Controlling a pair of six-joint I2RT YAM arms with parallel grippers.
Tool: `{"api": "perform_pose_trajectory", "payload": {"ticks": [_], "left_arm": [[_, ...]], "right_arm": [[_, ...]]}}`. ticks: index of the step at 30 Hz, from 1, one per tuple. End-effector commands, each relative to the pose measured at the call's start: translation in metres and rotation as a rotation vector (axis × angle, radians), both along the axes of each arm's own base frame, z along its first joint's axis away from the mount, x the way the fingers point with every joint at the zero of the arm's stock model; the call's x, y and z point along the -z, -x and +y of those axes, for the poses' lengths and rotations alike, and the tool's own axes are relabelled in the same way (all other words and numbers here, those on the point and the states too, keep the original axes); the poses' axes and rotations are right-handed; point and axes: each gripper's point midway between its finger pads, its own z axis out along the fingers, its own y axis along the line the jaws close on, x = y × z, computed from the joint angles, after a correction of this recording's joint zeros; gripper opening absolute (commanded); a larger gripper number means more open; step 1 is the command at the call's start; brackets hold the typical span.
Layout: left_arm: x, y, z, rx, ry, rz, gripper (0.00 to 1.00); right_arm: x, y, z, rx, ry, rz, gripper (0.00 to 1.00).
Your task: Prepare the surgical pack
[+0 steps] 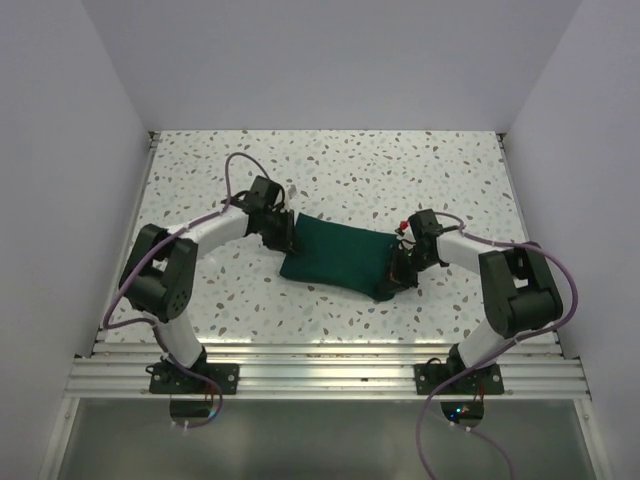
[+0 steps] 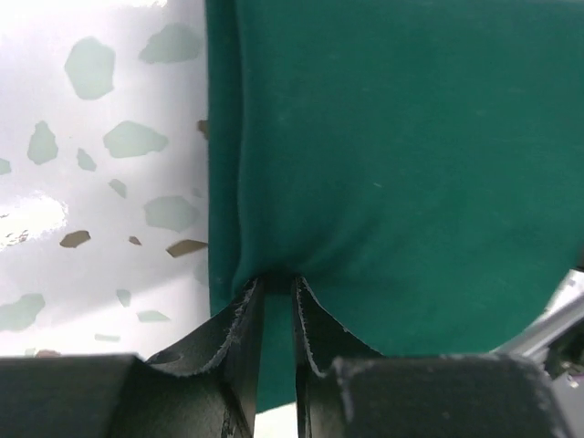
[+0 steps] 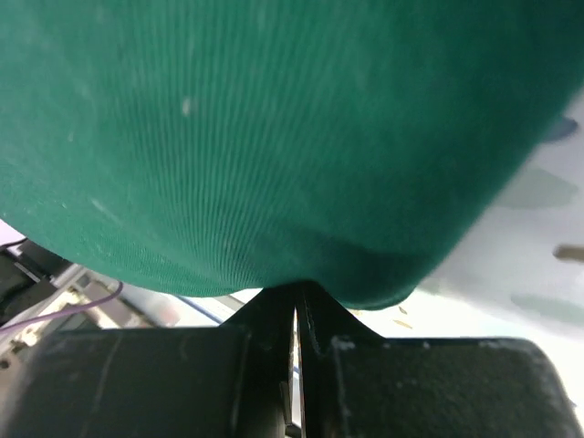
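The surgical pack (image 1: 335,258) is a dark green cloth, folded into a small rectangle in the middle of the speckled table (image 1: 330,170). My left gripper (image 1: 283,236) is at the pack's left edge. In the left wrist view, the gripper (image 2: 276,283) has its jaws nearly together with a strip of the green cloth (image 2: 392,164) running between them. My right gripper (image 1: 395,275) is at the pack's front right corner. In the right wrist view, the gripper (image 3: 297,290) is shut on the cloth's edge, and the cloth (image 3: 274,137) bulges above the fingers, lifted off the table there.
White walls close in the table on the left, right and back. An aluminium rail (image 1: 320,365) carrying both arm bases runs along the near edge. Purple cables loop from each arm.
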Motion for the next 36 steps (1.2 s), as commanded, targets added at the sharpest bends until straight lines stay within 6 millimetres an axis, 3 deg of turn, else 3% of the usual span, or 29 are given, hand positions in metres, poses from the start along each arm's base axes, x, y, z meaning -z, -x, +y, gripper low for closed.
{"api": "perform_pose_trajectory", "payload": {"ticks": [1, 6, 7, 10, 16, 19, 24, 32, 36], "left_arm": [[0.013, -0.013, 0.009, -0.042, -0.051, 0.003, 0.21], [0.009, -0.016, 0.022, -0.054, -0.092, -0.027, 0.21], [0.005, -0.019, 0.024, -0.060, -0.102, -0.034, 0.21], [-0.006, -0.020, 0.032, -0.079, -0.122, -0.060, 0.21], [-0.039, -0.018, 0.040, -0.104, -0.125, -0.135, 0.26], [-0.044, -0.019, 0.047, -0.119, -0.146, -0.151, 0.27], [-0.022, -0.020, 0.057, -0.143, -0.205, -0.082, 0.26], [0.010, -0.022, 0.053, -0.130, -0.223, -0.008, 0.26], [0.023, -0.021, 0.042, -0.117, -0.175, 0.035, 0.26]], "right_arm": [[0.029, -0.003, -0.010, 0.000, 0.083, -0.011, 0.00], [-0.013, -0.031, -0.011, -0.008, 0.100, -0.118, 0.00], [-0.030, -0.037, -0.011, -0.021, 0.107, -0.141, 0.00], [-0.055, -0.045, -0.020, -0.034, 0.152, -0.157, 0.02], [-0.079, -0.054, -0.039, -0.038, 0.249, -0.160, 0.04], [-0.079, -0.057, -0.053, -0.041, 0.336, -0.145, 0.04], [-0.063, -0.064, -0.078, -0.043, 0.496, -0.076, 0.04], [-0.030, -0.074, -0.067, -0.023, 0.472, -0.056, 0.04], [-0.020, -0.097, -0.048, -0.032, 0.430, -0.080, 0.04]]}}
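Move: The folded surgical pack lies between the hands, its middle about 17 cm to the left hand's right, 1 cm back and 3 cm below it. Its left edge is level with that hand, about 1 cm to its left and 3 cm below. From the right hand, the middle of the pack's right edge is some 8 cm ahead and 4 cm right, about level in height. The pack's middle is 9 cm ahead and 16 cm left, the near right corner 4 cm back and 1 cm left. The right hand, fingers shut, comes free of the cloth by the pack's near right corner, rises about 7 cm as it goes some 7 cm forward, then swings about 6 cm right and sinks to the pack's right edge, rolling some 25 degrees until the fingers point nearly straight down. Meanwhile the left hand, fingers staying slightly parted, sinks onto the left edge of the pack, then hops up and about 5 cm left, off the cloth, and comes down low over the bare table just outside that edge, its fingers also steeper. ##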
